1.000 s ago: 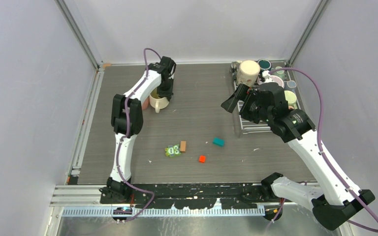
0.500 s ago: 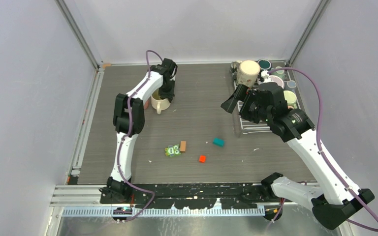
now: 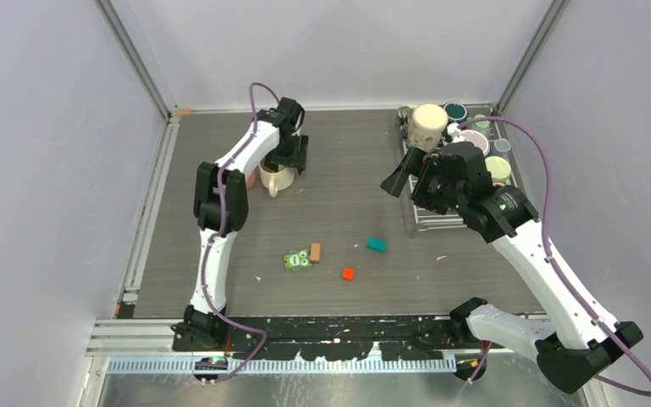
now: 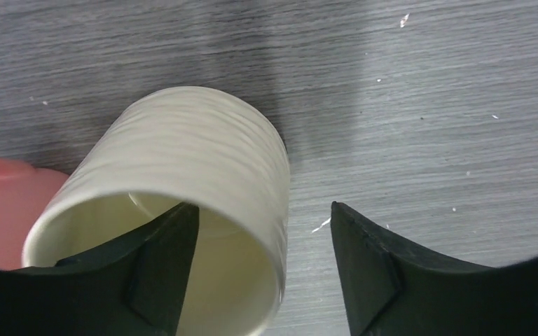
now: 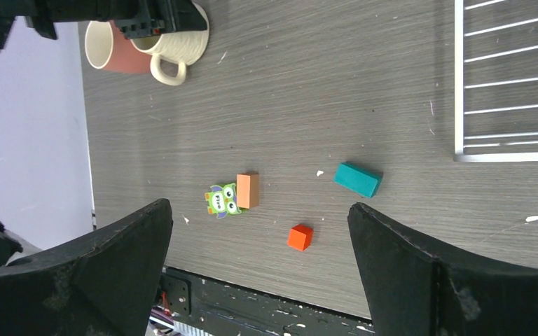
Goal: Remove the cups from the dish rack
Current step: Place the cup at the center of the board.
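Observation:
A cream cup stands upright on the table at the back left, next to a pink cup. My left gripper is open astride the cream cup's wall, with one finger inside and the other standing clear outside. The dish rack lies at the back right. It holds an upturned cream cup, a dark teal one, a pink one and a pale green one. My right gripper hovers open and empty beside the rack's left edge.
Toy pieces lie mid-table: a teal block, a red cube, an orange block and a green owl tile. Grey walls enclose the table on three sides.
The left gripper's jaws have opened and let go of the cream cup's wall; the cup stays on the table by the pink one. The right arm has hardly moved.

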`<action>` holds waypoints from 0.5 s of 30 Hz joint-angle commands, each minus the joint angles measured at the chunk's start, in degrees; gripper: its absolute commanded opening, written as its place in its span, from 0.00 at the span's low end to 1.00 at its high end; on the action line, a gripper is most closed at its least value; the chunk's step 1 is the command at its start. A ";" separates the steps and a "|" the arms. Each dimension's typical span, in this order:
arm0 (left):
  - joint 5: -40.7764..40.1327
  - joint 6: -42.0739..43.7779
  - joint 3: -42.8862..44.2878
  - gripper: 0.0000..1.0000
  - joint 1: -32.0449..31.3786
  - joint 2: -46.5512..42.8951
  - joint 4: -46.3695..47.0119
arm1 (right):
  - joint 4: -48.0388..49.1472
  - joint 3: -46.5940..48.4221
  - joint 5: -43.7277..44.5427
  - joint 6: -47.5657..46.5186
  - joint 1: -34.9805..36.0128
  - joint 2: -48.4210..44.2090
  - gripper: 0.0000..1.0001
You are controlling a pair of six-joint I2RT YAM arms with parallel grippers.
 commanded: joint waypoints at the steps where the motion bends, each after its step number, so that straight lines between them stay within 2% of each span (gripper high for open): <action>1: -0.76 1.30 3.42 0.73 -0.76 -7.95 -1.09 | -0.64 3.14 2.29 -0.83 0.07 0.32 1.00; 5: 0.32 1.51 4.15 0.81 -2.09 -11.98 -1.81 | -1.25 3.75 3.64 -0.59 0.03 0.80 1.00; 10: 1.89 1.13 2.56 0.99 -3.95 -17.38 -2.26 | -2.38 4.43 6.03 -0.01 0.02 1.71 1.00; 15: 4.18 -0.58 -4.21 1.00 -6.21 -25.97 -0.24 | -3.82 4.80 9.80 0.51 0.01 2.76 1.00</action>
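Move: Around the right-hand wall of the cream cup, the left hand's fingers are already parting, one inside and one outside; the cup's middle is about 4 cm to the hand's left, 1 cm back and 3 cm below. The pink cup stands about 11 cm left and 3 cm back, the orange block some 21 cm back and 6 cm right. From the right hand the cream cup lies roughly 21 cm ahead, 29 cm left and 25 cm down. Lifting off the cream cup, the left hand goes up about 15 cm, drawing its inner finger out over the rim while the half-open fingers spread fully. On the way it drifts a few centimetres right and, near the end, slightly back, the wrist tipping the fingers some 15 degrees up towards forward. ##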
